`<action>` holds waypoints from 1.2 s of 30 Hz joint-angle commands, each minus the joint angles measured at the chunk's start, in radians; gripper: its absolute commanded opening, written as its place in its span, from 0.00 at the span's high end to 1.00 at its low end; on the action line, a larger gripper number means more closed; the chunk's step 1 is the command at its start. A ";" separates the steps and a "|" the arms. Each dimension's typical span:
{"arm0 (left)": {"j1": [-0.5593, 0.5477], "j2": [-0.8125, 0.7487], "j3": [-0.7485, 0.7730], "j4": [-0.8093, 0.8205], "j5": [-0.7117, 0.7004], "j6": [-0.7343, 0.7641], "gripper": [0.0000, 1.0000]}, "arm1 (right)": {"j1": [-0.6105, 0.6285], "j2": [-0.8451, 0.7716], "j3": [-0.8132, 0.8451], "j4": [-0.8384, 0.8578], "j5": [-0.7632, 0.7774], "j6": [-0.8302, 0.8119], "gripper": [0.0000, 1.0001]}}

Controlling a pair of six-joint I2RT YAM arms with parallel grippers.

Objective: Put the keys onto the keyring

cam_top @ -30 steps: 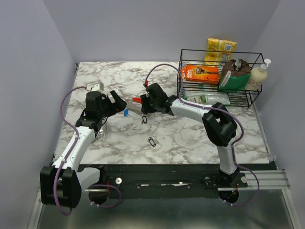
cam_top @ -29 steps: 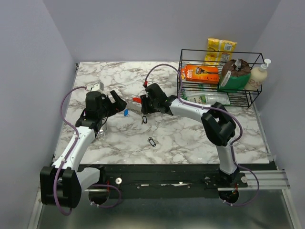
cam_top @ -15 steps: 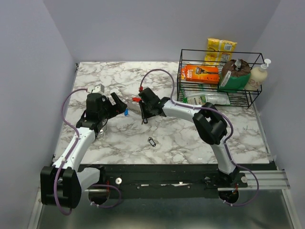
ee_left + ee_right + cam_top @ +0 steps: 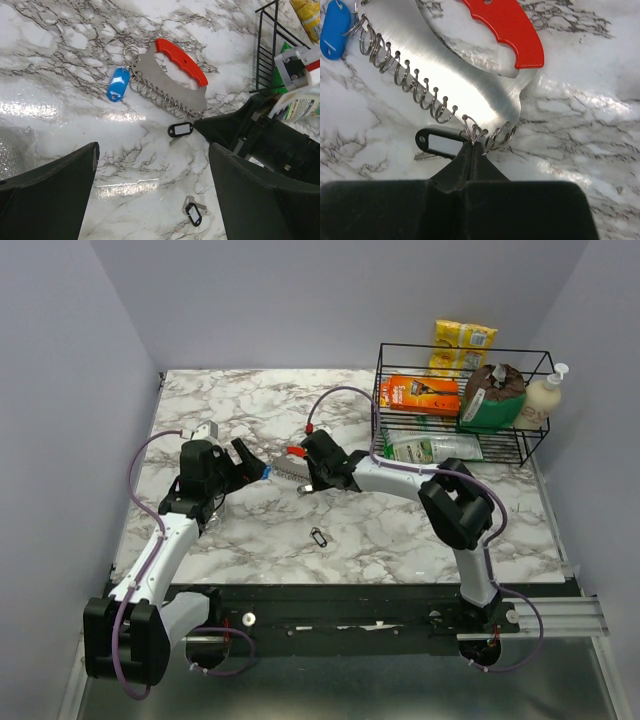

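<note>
The keyring (image 4: 170, 85) is a steel plate with a red handle (image 4: 182, 60) and a row of wire rings; it lies flat on the marble, also seen as the keyring (image 4: 290, 468) (image 4: 470, 85). A blue tag (image 4: 118, 84) (image 4: 335, 27) hangs on its end ring. My right gripper (image 4: 472, 145) (image 4: 312, 478) is shut, pinching a wire ring at the plate's other end. A dark oval-headed key (image 4: 440, 144) (image 4: 180, 129) lies right beside those fingertips. Another dark-headed key (image 4: 193, 212) (image 4: 318, 537) lies alone nearer the front. My left gripper (image 4: 155, 200) (image 4: 245, 465) hovers open left of the keyring.
A black wire basket (image 4: 455, 346) at the back right holds an orange box (image 4: 420, 393) and a green bag (image 4: 492, 400). A soap bottle (image 4: 543, 395) stands at its right end. Yellow packets (image 4: 463, 340) lean behind it.
My right gripper's jaws have closed from partly open onto a ring at the keyring's edge, and the keyring has shifted slightly on the table. The left gripper stays open and has barely moved.
</note>
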 commanded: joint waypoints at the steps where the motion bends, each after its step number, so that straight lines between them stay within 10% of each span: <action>1: 0.004 -0.025 -0.016 -0.010 0.009 0.007 0.01 | 0.005 -0.135 -0.091 0.038 0.045 -0.023 0.99; 14: -0.005 0.019 -0.016 0.010 0.047 0.016 0.01 | 0.005 -0.370 -0.393 0.064 0.058 0.011 0.96; 24: -0.126 0.101 0.073 -0.063 -0.039 0.066 0.01 | 0.002 -0.534 -0.453 0.077 0.123 -0.011 0.20; 36: -0.271 0.174 0.143 -0.091 -0.097 0.082 0.02 | -0.250 -0.623 -0.617 0.215 -0.279 0.046 0.15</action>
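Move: The right gripper is shut on rings at the keyring's right-hand end; the keyring's middle lies about 5 cm ahead and 6 cm left of it. The clear patch to take it to is roughly 6 cm back and 8 cm right. The near black-tagged key is 3 cm left of the fingertips, the far tag key 12 cm back and 1 cm right, all some 2 cm below. From the left gripper, the keyring is about 8 cm ahead, 8 cm right and 14 cm below. Keep the right fingers pinched on the keyring's end rings and bring them back to the right about 9 cm, rising some 4 cm and then sinking a little. Open wide to let go, lift clear, and draw away farther right. Meanwhile swing the left gripper, still open, about 7 cm right towards the keyring's new place, dipping slightly and turning clockwise. ##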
